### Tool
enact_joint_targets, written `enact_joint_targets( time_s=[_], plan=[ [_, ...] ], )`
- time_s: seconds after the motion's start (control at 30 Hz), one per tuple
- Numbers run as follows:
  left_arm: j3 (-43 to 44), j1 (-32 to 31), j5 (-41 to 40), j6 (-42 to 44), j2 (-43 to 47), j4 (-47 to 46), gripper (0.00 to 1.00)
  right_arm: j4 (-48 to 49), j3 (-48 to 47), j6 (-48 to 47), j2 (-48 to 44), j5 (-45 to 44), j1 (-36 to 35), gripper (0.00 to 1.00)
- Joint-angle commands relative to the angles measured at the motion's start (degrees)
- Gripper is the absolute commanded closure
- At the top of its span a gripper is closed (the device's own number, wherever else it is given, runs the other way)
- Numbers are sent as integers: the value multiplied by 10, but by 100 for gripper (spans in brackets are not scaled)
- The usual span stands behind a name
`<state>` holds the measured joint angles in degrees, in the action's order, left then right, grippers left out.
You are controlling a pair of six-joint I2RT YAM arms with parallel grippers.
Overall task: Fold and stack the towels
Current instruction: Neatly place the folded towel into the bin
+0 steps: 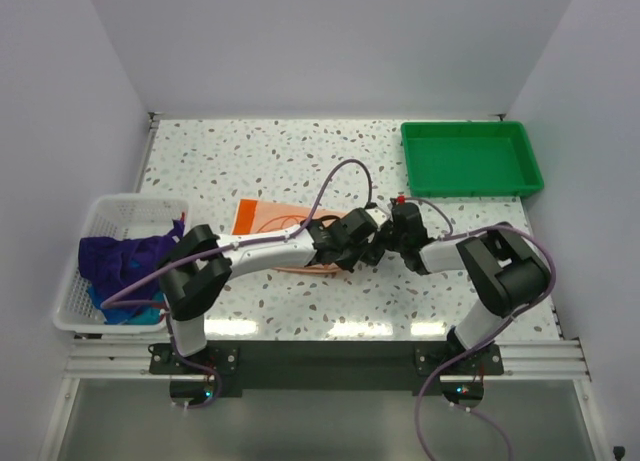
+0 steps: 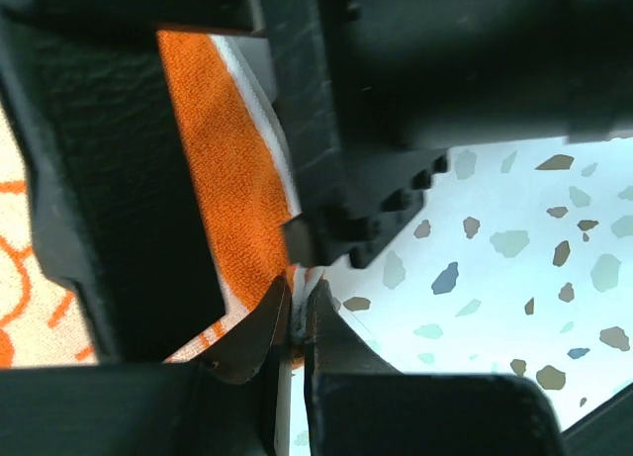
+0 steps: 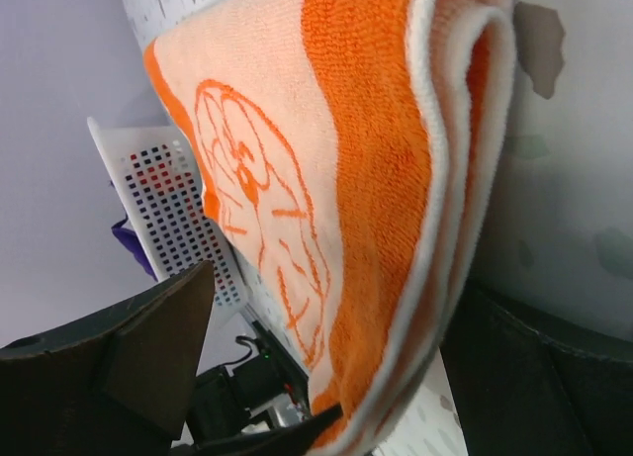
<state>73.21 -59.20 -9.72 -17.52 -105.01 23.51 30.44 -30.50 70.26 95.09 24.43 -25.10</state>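
An orange-and-white towel with a cat outline lies on the table's middle, partly under both arms. My left gripper is shut on its lifted white-trimmed edge, orange cloth showing past the fingers. My right gripper meets it from the right. In the right wrist view the folded towel hangs between that gripper's wide-open fingers; the left finger stands apart from the cloth. A purple towel and a blue towel lie in the basket.
A white mesh basket sits at the table's left edge. At the back right stands a green tray. The right gripper's black body fills the top of the left wrist view. White walls close off three sides.
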Motion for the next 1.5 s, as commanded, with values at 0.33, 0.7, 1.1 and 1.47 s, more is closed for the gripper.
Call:
enact_joint_targets(
  time_s=[0.33,0.7,1.1,1.47],
  plan=[
    [11,2,38,-38,-5,-43,79,-126,-73,-85,40,-55,-33,62],
    [-25,61,31,-55,87,-58,15,-236,-159,-216,41,-51,21,100],
    [-150,359,77,-14,275,-24,0,-534,-500,-441,141,-107,101,100],
    [-211,401,20,21,334,-8,0,-776,-886,-680,280,-236,205,100]
  ],
)
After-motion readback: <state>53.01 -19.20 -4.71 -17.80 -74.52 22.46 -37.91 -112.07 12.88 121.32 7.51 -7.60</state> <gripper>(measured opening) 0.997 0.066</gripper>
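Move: The towel's right edge lies between the open right fingers, about 1 cm ahead of the hand and 3 cm below it. The towel's middle is some 5 cm ahead and 17 cm left; the green bin's middle is about 23 cm ahead and 25 cm right. From the left hand, still pinching the towel's near right corner, the part of the edge the right goes for is some 3 cm ahead and 4 cm right. Right pinches the towel's right end, hauls it some 25 cm forward-right towards the bin; left releases, retreats left. ##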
